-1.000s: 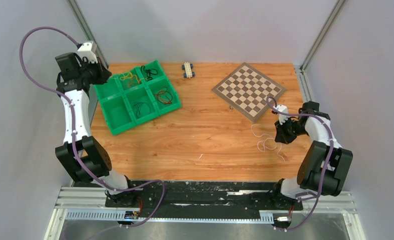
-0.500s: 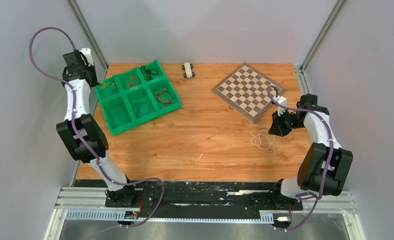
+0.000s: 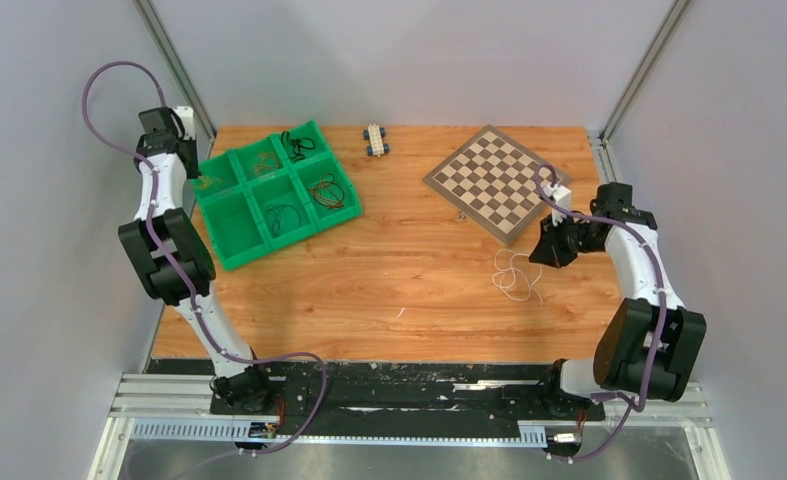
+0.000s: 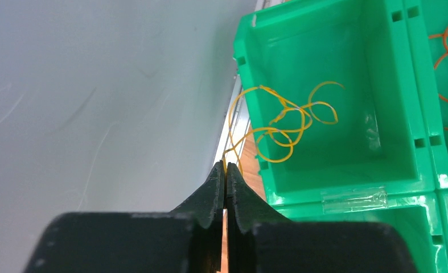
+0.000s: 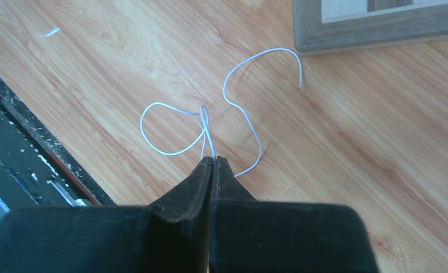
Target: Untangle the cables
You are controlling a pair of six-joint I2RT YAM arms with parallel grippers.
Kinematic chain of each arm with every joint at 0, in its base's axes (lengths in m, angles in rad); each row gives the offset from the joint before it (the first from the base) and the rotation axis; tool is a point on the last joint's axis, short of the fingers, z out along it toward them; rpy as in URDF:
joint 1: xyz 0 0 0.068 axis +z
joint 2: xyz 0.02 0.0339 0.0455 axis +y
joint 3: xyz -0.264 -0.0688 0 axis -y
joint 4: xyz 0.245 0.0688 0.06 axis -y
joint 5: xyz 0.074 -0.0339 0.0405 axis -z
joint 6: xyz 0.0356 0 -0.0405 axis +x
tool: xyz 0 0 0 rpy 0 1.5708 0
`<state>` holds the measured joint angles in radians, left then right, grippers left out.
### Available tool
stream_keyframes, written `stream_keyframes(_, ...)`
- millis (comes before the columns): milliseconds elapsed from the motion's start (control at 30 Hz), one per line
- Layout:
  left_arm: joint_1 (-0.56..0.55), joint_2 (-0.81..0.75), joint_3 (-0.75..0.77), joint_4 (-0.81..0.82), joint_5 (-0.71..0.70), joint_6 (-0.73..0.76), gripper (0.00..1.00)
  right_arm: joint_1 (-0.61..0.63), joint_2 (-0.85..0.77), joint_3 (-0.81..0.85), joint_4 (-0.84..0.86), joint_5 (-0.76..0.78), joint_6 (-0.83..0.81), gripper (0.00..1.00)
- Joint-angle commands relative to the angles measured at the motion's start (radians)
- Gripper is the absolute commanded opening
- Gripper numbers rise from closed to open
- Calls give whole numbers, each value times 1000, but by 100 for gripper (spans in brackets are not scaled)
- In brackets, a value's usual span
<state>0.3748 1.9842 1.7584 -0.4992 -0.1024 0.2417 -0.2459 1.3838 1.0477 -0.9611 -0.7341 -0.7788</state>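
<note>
My left gripper (image 4: 226,168) is opening on a thin yellow cable (image 4: 278,122). The cable runs from the jaws over the wall of a green bin (image 4: 346,176) into its far-left compartment, where it lies in tangled loops. In the top view the left gripper (image 3: 191,172) is at the bin's left edge. My right gripper (image 5: 214,161) is shut on a thin white cable (image 5: 238,111) that loops on the wooden table near the chessboard corner. In the top view the right gripper (image 3: 541,254) is right of the white cable (image 3: 512,275).
The green bin (image 3: 231,250) has several compartments holding orange, black and red cables. A chessboard (image 3: 497,182) lies at the back right, its corner close to the white cable. A small toy car (image 3: 375,139) sits at the back. The table's black front edge (image 5: 22,148) is near.
My left arm has moved down and slightly left, lowering the yellow cable into the bin's far-left compartment. My right gripper has moved up and left, dragging the white cable toward the chessboard.
</note>
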Motion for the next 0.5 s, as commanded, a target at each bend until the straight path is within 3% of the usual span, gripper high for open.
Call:
stream_keyframes(0,-13,-30,57,-52,220,-21,50,45,-36,68,-2,-77,51,0)
stream_keyframes(67,-14,-80,33,-55,314,-37,65,99,-40,104,0,-100,99,0)
stream_keyframes(200,-15,-218,-90,50,540,-79,79,235,-43,196,20,-154,219,0)
stream_keyframes(333,-51,-344,-197,151,730,-119,86,417,-50,284,53,-192,303,0)
stream_keyframes(467,-122,-412,-223,101,866,-112,87,486,-44,255,100,-177,327,0)
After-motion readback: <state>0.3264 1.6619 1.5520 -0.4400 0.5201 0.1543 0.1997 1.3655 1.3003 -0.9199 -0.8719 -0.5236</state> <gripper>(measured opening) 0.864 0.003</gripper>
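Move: At the green tray's left end, the left hand has the yellow cable's end between barely parted tips; the cable's far-left compartment lies about 8 cm ahead, 5 cm right and 15 cm below. The orange cable is some 14 cm ahead and 18 cm right, the empty compartment 3 cm back and 13 cm right. From the right hand, already holding the white cable, that empty compartment is roughly 75 cm left and 18 cm ahead, and the chessboard's middle 30 cm ahead, 6 cm left. Opening wide, the left fingers let go of the yellow cable while the hand swings about 15 cm right over the tray, first level, then climbing some 9 cm, turning clockwise with the fingers tipping up. The right hand, shut on the white cable, carries it about 15 cm left and 10 cm up, speeding up and turning about 20 degrees counter-clockwise. ##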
